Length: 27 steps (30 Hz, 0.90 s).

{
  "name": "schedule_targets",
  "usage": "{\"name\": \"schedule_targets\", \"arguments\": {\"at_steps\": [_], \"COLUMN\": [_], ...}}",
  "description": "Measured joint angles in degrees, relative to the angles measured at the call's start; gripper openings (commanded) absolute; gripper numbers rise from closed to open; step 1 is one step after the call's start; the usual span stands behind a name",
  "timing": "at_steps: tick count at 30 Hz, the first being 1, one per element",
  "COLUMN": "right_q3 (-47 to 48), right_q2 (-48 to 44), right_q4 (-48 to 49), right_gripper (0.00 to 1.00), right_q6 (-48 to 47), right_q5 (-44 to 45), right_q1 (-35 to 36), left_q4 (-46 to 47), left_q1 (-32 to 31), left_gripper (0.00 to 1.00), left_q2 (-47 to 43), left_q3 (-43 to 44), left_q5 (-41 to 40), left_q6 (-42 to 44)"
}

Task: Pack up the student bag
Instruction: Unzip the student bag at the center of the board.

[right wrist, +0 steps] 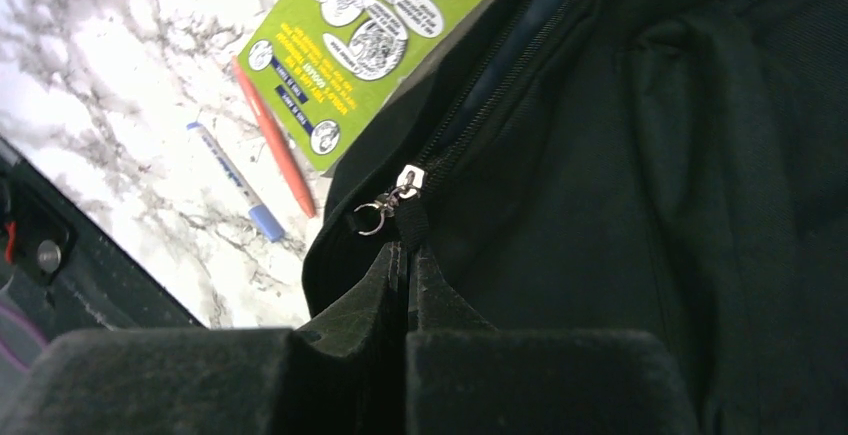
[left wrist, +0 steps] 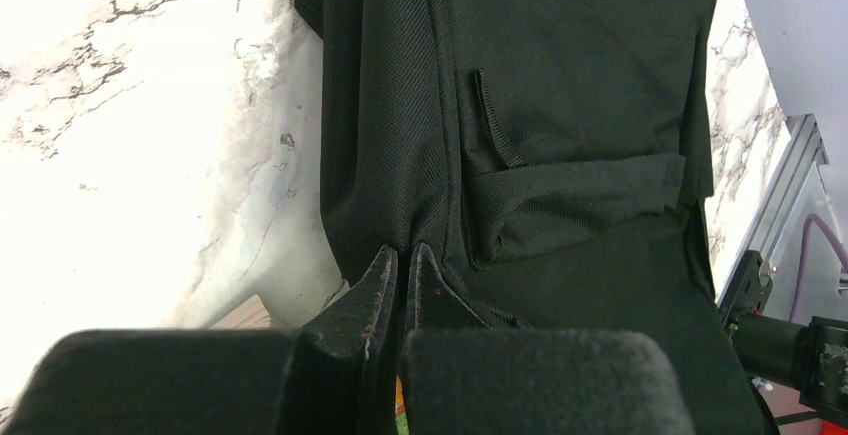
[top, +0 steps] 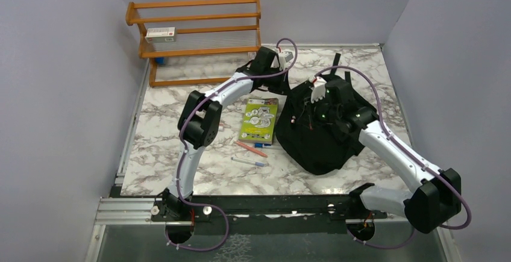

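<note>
The student bag [top: 322, 138], a big black backpack, lies on the marble table right of centre. My left gripper [left wrist: 403, 253] is shut at the bag's far left edge [top: 283, 82], and black fabric [left wrist: 520, 105] puckers at its tips. My right gripper [right wrist: 410, 250] hovers over the bag's top [top: 304, 112], barely open at the black pull tab of the zipper slider [right wrist: 405, 181]. Beyond the slider the zipper gapes and shows dark blue lining [right wrist: 520, 35]. A green book [top: 260, 119] lies just left of the bag.
An orange pen [top: 250, 148] and a white-and-blue pen [top: 248, 162] lie near the book's front end. A wooden rack [top: 193, 39] with a small white box [top: 160, 32] stands at the back left. Grey walls close in both sides.
</note>
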Motion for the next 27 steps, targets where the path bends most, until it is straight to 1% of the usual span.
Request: {"name": "schedule_targets", "arguments": {"at_steps": [4, 10, 12, 16, 20, 24, 25, 27], "right_q3": [-0.2, -0.6, -0.8, -1.7, -4.0, -7.1, -7.9, -8.9], "right_q2": [-0.9, -1.1, -1.1, -1.4, -3.5, -8.2, -9.1, -10.3], "right_q4": [-0.1, 0.1, 0.4, 1.1, 3.0, 6.9, 8.0, 9.6], "right_gripper": [0.07, 0.09, 0.07, 0.02, 0.01, 0.01, 0.01, 0.01], "right_q6": [1.9, 3.0, 3.2, 3.3, 3.6, 3.7, 3.9, 4.3], "right_q5": [3.5, 5.7, 6.4, 7.5, 8.2, 7.7, 7.6, 7.5], "right_q1": [0.0, 0.0, 0.0, 0.0, 0.1, 0.1, 0.1, 0.1], "left_q4": [0.8, 1.6, 1.9, 4.3, 7.7, 11.3, 12.0, 13.0], "left_q1": [0.0, 0.0, 0.0, -0.1, -0.1, -0.2, -0.4, -0.9], "left_gripper": [0.00, 0.00, 0.00, 0.00, 0.00, 0.00, 0.02, 0.19], "left_q2": [-0.4, -1.4, -1.8, -3.1, -5.2, -8.0, -8.5, -9.7], "left_q3": [-0.6, -0.9, -1.2, -3.2, -6.5, -9.8, -10.3, -10.8], "left_q5": [0.2, 0.9, 1.4, 3.4, 6.9, 10.4, 11.0, 11.7], "left_q6": [0.0, 0.6, 1.0, 2.0, 2.3, 2.3, 2.3, 2.4]}}
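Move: The zip pull's metal slider hangs about 4 cm to the right hand's left, 2 cm ahead and 3 cm below, its black tab reaching up to the right fingertips. The yellow-green book lies some 19 cm left of that hand, 4 cm farther out and 14 cm lower; the red pen about 22 cm left and 6 cm back, on the table. From the left hand, still pinching the bag's upper edge, the slider is roughly 10 cm back, 2 cm right and about level. The zip pull's black tab is followed by the right hand, which eases about 2 cm right and a little forward, fingers loosening slightly, then shuts them on it and rises some 2 cm. The bag's edge stays pinched in the left hand, which lifts it about 6 cm and draws it 4 cm back towards the robot, the wrist turning clockwise. ##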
